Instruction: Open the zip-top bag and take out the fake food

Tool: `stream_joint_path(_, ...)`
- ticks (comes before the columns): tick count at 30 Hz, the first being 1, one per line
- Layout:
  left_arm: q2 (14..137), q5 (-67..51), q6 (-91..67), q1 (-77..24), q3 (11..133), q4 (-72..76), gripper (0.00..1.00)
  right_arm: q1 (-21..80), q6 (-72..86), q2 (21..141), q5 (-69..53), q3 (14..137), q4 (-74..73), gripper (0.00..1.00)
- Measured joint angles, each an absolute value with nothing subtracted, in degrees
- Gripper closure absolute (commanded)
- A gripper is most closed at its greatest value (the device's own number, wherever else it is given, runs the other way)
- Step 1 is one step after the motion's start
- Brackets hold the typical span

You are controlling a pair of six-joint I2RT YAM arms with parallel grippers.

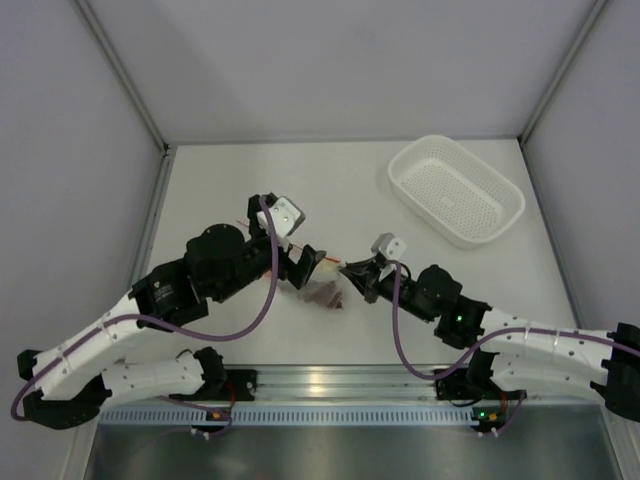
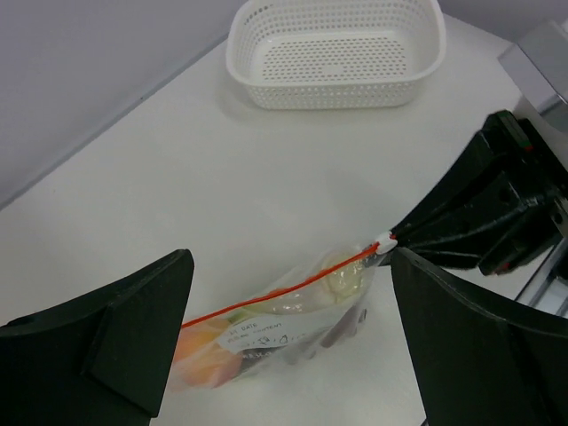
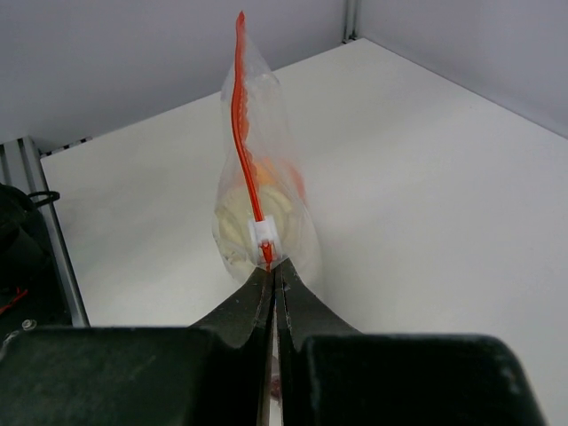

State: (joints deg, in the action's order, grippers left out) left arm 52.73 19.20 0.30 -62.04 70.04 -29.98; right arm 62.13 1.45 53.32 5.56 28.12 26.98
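Observation:
The zip-top bag (image 2: pixel 293 306) is clear plastic and stands on edge on the white table, its orange-red zipper strip (image 2: pixel 275 293) on top. The white slider (image 3: pixel 264 232) sits at the strip's end. My right gripper (image 3: pixel 273 269) is shut on the bag's corner just behind that slider. My left gripper (image 2: pixel 289 297) is open, its jaws wide on either side of the bag without pinching it. The fake food is still in the bag: an orange fruit (image 2: pixel 200 355), a pale stalk (image 2: pixel 342 282) and a dark grape bunch (image 1: pixel 325 292). The bag's far end shows past my left gripper.
A white perforated basket (image 1: pixel 500 215) stands at the back right of the table, with nothing in it. Grey walls close the table in at the back and both sides. Both arms meet near the table's front middle.

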Motion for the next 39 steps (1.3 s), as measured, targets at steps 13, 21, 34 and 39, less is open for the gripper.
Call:
stream_joint_path(13,55.57,-1.65,19.86,-60.97,68.01,-35.75,0.13,62.13,-0.08,52.45,6.11,28.32,24.23,1.0)
stream_joint_path(21,60.86,-7.57,25.87,-53.28,68.03,-36.56,0.2,62.13,-0.82,52.45,5.78,28.64,23.64,1.0)
stream_joint_path(34,65.78,-20.03,28.16,-48.45,69.45,-37.32,0.99,62.13,-1.52,51.83,5.37,28.64,22.59,1.0)
stream_joint_path(39,67.53,-21.56,28.18,-48.14,70.04,-37.58,1.0,62.13,-1.54,51.13,5.41,28.64,21.47,0.89)
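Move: The left hand's mark is the red zip strip just past the white slider, about 10 cm below that hand and some 4 cm to its right, level with it fore and aft. The slider is some 2 cm farther right and 1 cm nearer; the pale food in the bag hangs about 4 cm below the mark and 3 cm left of it. From the right hand, already pinching the strip's end, the mark lies roughly 2 cm left and 1 cm ahead. Down and to its right the left hand comes, about 10 cm lower after first easing back some 3 cm and swinging forward again, its wrist turning clockwise some 35 degrees and rolling left side up. Low beside the right fingertips, its wide-open fingers shut on the red strip just past the slider, while the right hand keeps its pinch on the strip's end, almost still. ##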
